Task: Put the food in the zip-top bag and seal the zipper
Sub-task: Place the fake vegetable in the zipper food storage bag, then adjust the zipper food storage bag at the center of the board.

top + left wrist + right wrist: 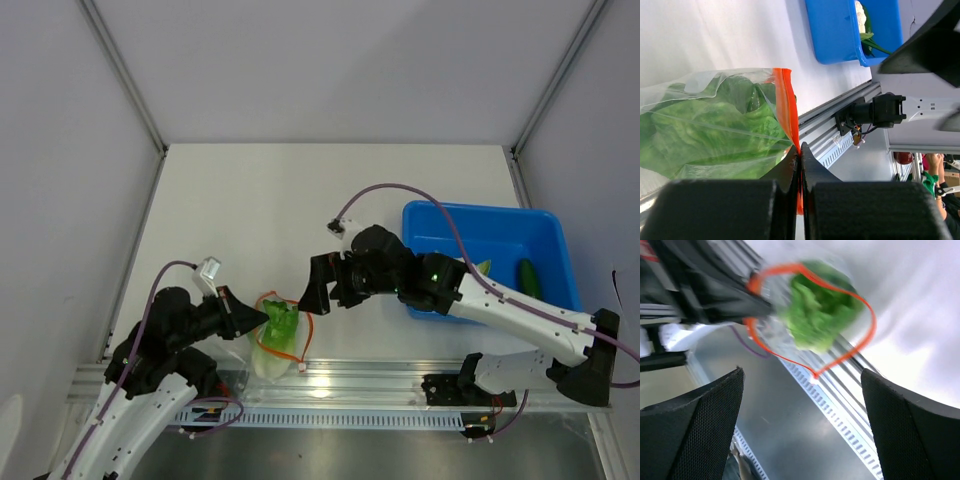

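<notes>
The clear zip-top bag (276, 345) hangs from my left gripper over the table's near edge with a leafy green piece of food (280, 322) inside. Its orange-red zipper (304, 335) stands open in a loop (871, 325). My left gripper (262, 318) is shut on the zipper strip (785, 100) at one side of the mouth, its jaws (800, 156) pinching it. My right gripper (312, 290) hangs open and holds nothing, just right of and above the bag mouth, facing the leafy food (820, 315). More food, a dark green piece (528, 278) and a leafy one (484, 267), lies in the bin.
A blue plastic bin (440, 225) stands at the right of the table, under my right arm, and shows in the left wrist view (840, 35) too. A metal rail (350, 382) runs along the near edge, and the bag's lower end hangs over it.
</notes>
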You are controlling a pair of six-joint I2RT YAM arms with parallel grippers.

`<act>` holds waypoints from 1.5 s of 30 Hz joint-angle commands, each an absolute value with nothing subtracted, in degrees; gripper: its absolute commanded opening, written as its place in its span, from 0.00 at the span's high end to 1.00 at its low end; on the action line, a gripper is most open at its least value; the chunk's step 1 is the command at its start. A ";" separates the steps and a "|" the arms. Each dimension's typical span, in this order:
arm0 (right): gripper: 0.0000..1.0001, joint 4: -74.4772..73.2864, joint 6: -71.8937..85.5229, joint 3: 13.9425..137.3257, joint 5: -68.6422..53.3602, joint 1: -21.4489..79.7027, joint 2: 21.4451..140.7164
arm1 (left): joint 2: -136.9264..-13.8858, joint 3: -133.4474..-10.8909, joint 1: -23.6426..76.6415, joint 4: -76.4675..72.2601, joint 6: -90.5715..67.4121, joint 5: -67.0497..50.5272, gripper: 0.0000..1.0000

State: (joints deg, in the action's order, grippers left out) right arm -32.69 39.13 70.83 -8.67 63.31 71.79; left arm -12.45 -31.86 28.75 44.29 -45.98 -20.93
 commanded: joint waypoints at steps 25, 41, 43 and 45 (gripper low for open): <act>0.35 11.15 36.74 44.65 -21.71 55.63 83.67 | -13.01 -34.10 29.00 41.05 -46.58 -23.20 0.99; 0.84 17.76 36.21 45.96 -23.91 56.69 93.51 | -12.57 -34.45 29.00 41.83 -46.67 -23.47 0.99; 0.90 16.18 36.04 46.40 -23.20 57.13 92.82 | -12.57 -34.98 29.00 42.19 -46.41 -23.12 0.99; 0.89 14.69 35.16 46.14 -21.37 57.57 90.19 | -12.48 -35.33 29.00 42.71 -46.06 -23.03 1.00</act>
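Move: The right side of the bag's orange zipper rim, standing open, lies about 3 cm ahead of the empty right gripper, 4 cm to its left and 18 cm below. The green fake vegetable already inside the bag is some 12 cm to the gripper's left, 1 cm back and 21 cm down; the white zipper end is roughly 7 cm back, 6 cm left and 20 cm down. From the left gripper, that right side of the rim is about 11 cm right, 3 cm ahead and 9 cm lower. Sink the right gripper fast by about 14 cm, swinging some 5 cm out to the right and narrowing its wide-open fingers, then bring it back left about 9 cm and a little lower, onto the right side of the zipper rim. Close the fingers there to pinch the rim, while the left gripper keeps its shut hold on the other side. ##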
